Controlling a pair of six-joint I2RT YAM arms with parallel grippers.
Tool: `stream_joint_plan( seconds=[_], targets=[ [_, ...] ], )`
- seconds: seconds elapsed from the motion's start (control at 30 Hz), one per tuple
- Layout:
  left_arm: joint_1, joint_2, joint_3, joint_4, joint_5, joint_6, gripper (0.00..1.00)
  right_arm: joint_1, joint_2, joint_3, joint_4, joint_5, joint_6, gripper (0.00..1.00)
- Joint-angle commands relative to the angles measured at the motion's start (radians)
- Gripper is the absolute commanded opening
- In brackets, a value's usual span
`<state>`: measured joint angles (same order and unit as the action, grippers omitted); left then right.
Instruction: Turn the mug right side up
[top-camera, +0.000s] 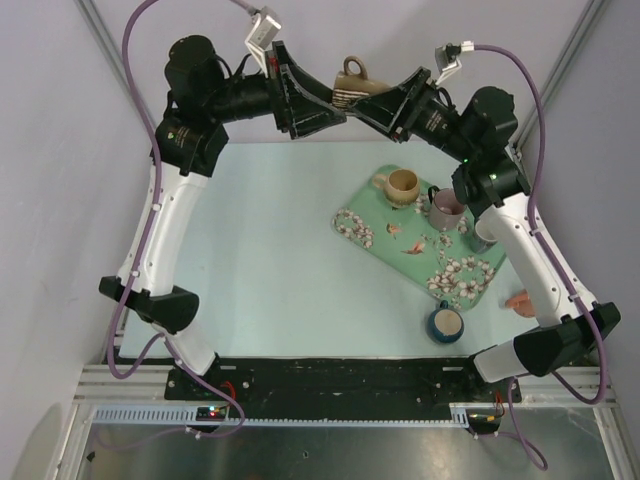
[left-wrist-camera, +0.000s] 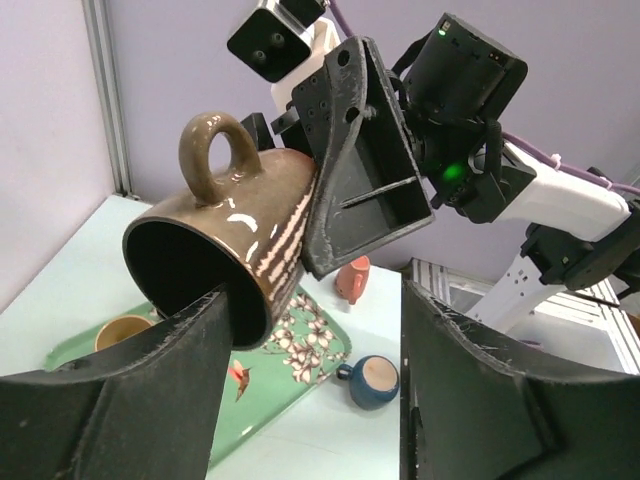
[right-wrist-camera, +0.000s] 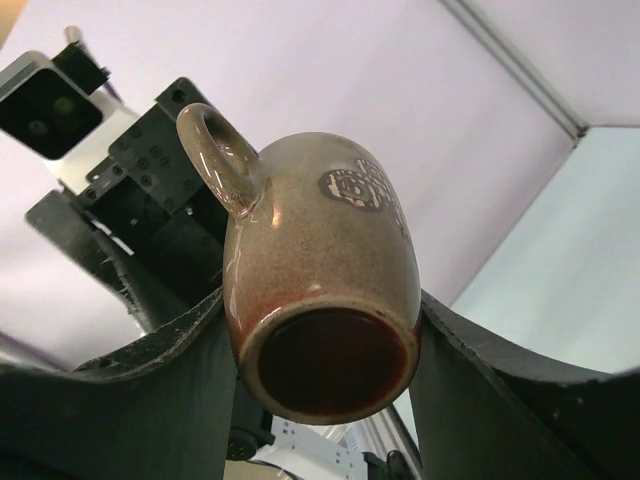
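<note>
The tan-brown mug (top-camera: 350, 85) hangs in the air at the back of the cell, lying on its side with its handle up. My right gripper (top-camera: 385, 100) is shut on its body. In the right wrist view the mug (right-wrist-camera: 320, 260) sits between both fingers (right-wrist-camera: 170, 370), a dark round end facing the camera. My left gripper (top-camera: 300, 100) is open at the mug's other end. In the left wrist view the mug (left-wrist-camera: 240, 215) shows its dark mouth, its rim against my left finger (left-wrist-camera: 170, 370). The other finger stands well apart from it.
A green floral tray (top-camera: 360, 225) lies at the right of the table with an upright tan mug (top-camera: 403, 185) and a mauve mug (top-camera: 445, 208) on it. A dark blue mug (top-camera: 446, 322) stands before the tray. A pink object (top-camera: 522, 300) lies by the right arm.
</note>
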<state>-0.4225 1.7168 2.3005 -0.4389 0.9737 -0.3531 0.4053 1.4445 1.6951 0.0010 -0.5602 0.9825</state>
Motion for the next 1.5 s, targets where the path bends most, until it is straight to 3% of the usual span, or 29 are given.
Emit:
stream_joint_plan(
  seconds=[0.0, 0.2, 0.33, 0.53, 0.57, 0.67, 0.73, 0.77, 0.8, 0.87, 0.93, 1.0, 1.23, 1.47],
  targets=[
    [-0.004, -0.008, 0.042, 0.086, 0.046, 0.001, 0.69, 0.017, -0.003, 0.084, 0.146, -0.063, 0.059, 0.0],
    [-0.004, -0.017, -0.007, 0.089, 0.109, 0.082, 0.48, 0.025, 0.016, 0.101, 0.219, -0.083, 0.123, 0.0],
    [-0.009, -0.012, 0.007, 0.089, 0.105, 0.102, 0.24, 0.039, 0.044, 0.127, 0.202, -0.093, 0.13, 0.0],
    [-0.021, -0.008, 0.006, 0.089, 0.086, 0.118, 0.33, 0.049, 0.102, 0.112, 0.225, -0.123, 0.196, 0.0],
    [-0.022, -0.009, 0.005, 0.09, 0.073, 0.117, 0.3, 0.051, 0.108, 0.106, 0.238, -0.127, 0.21, 0.0],
    [-0.022, -0.01, 0.0, 0.09, 0.023, 0.114, 0.06, 0.058, 0.122, 0.1, 0.252, -0.138, 0.227, 0.0],
    [-0.018, -0.015, -0.011, 0.089, 0.012, 0.11, 0.01, 0.053, 0.12, 0.093, 0.25, -0.142, 0.228, 0.0],
    [-0.015, -0.018, -0.021, 0.089, 0.005, 0.108, 0.01, 0.046, 0.115, 0.083, 0.247, -0.142, 0.228, 0.02],
    [-0.012, -0.025, -0.044, 0.089, -0.005, 0.109, 0.0, 0.034, 0.104, 0.072, 0.237, -0.142, 0.224, 0.11],
    [-0.001, -0.045, -0.107, 0.083, -0.042, 0.126, 0.0, 0.001, 0.072, 0.031, 0.177, -0.127, 0.189, 0.42],
    [0.005, -0.058, -0.163, 0.031, -0.117, 0.187, 0.0, -0.04, 0.028, -0.012, 0.044, -0.074, 0.107, 0.8],
    [-0.002, -0.055, -0.197, -0.071, -0.23, 0.286, 0.0, -0.087, -0.019, -0.053, -0.106, 0.004, -0.003, 0.95],
    [-0.122, 0.051, -0.25, -0.373, -0.614, 0.643, 0.0, -0.298, -0.095, -0.134, -0.533, 0.152, -0.308, 0.99],
    [-0.252, 0.257, -0.233, -0.466, -0.74, 0.767, 0.0, -0.374, -0.116, -0.17, -0.814, 0.36, -0.511, 1.0]
  ],
)
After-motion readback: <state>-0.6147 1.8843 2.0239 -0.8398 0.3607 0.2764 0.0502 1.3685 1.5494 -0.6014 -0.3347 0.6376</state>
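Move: In mid-air between the two grippers, the mug lies on its side in the right hand's fingers, mouth towards the left gripper. Its middle is about 3 cm ahead of the left hand, 5 cm to its right and 2 cm above; from the right hand, 2 cm ahead, 3 cm left and 1 cm up. The tan mug on the tray is roughly 30 cm ahead of the left hand, 16 cm right and 48 cm below, with the pinkish mug some 12 cm right of the tan one and 5 cm nearer. Closing almost in place, the left fingers pinch the mug's wall at the rim, one finger inside the mouth, while the right hand keeps its hold and shifts a few centimetres up and left. The right fingers then open and let go, retreating right and down about 20 cm each; the left carries the mug down some 27 cm and forward 8, rolling about 40 degrees so its fingers tip downward. ##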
